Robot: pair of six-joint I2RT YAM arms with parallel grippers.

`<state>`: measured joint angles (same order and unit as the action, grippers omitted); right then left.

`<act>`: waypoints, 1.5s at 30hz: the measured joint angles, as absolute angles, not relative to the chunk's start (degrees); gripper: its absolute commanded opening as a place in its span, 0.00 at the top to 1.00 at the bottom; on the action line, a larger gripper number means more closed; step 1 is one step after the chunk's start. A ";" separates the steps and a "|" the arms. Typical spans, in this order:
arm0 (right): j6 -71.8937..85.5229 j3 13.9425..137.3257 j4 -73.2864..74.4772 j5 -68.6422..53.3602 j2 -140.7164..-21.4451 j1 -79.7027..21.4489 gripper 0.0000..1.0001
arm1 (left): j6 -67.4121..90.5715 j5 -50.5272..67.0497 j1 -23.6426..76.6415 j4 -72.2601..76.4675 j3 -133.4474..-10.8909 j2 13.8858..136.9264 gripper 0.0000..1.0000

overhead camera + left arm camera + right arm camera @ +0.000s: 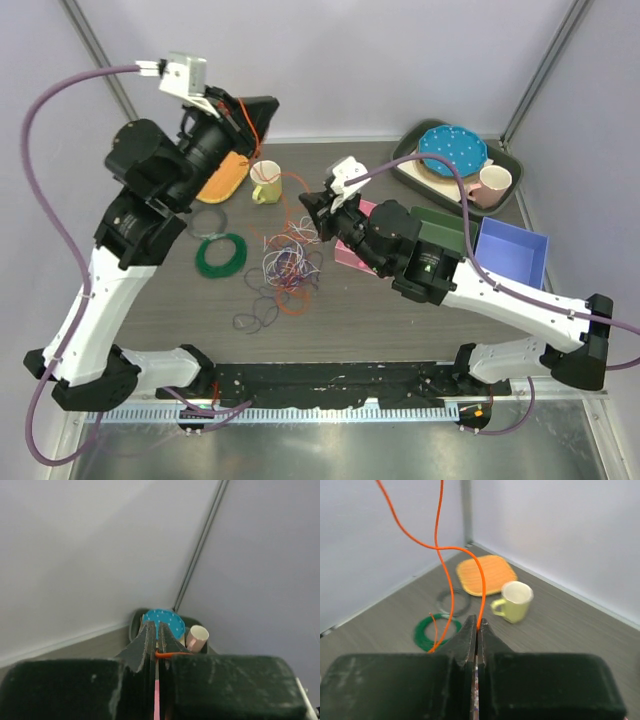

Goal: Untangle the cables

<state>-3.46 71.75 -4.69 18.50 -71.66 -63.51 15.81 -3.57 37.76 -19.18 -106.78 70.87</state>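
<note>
The cables lie as a loose tangle of white, red, orange, blue and purple loops in the middle of the table. One orange cable rises out of it, and both grippers hold it. My left gripper is raised high at the back left, and its wrist view shows the left gripper shut on the orange cable. My right gripper hovers just right of the tangle. The right gripper is shut on the same strand, which loops upward out of frame.
A green wound ring and a grey ring lie left of the tangle. A yellow mug and an orange mat sit behind it. Back right, a tray holds a blue plate and a pink mug. A blue box stands on the right.
</note>
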 measured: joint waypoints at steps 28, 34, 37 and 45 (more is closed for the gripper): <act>15.44 49.23 -1.39 36.42 -62.65 -37.26 0.99 | 30.98 16.60 41.85 -14.66 -112.18 105.08 1.00; 15.38 49.25 -1.69 33.36 -62.15 -36.62 0.99 | 30.00 15.64 42.37 -16.01 -122.78 105.34 1.00; 15.20 49.25 -1.78 32.84 -60.93 -36.62 0.99 | 29.52 15.40 42.44 -15.44 -123.42 103.98 1.00; 14.37 49.25 -2.87 34.02 -59.88 -36.01 0.99 | 28.53 13.34 42.63 -12.34 -116.16 102.89 1.00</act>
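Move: Below and ahead of both hands, which already share the orange cable, sits the pink box: from the right hand some 16 cm forward, 16 right, 37 down; from the left about 12 forward, 20 right, 56 down. The green box is roughly 17 cm right of the pink one and 3 nearer. The remaining cable pile lies about 10 cm ahead of the right hand and 3 left of it; the yellow mug is 32 ahead, 10 left. Sweeping the orange cable off to the right together, both hands travel about 20 cm that way and roughly 10 forward while sinking, from above the pile towards the pink box. The right turns some 45 degrees clockwise; the left, turning about 25 and tipping down, drops over 20 cm, rises 12, then dips again. Both keep their pinch. ##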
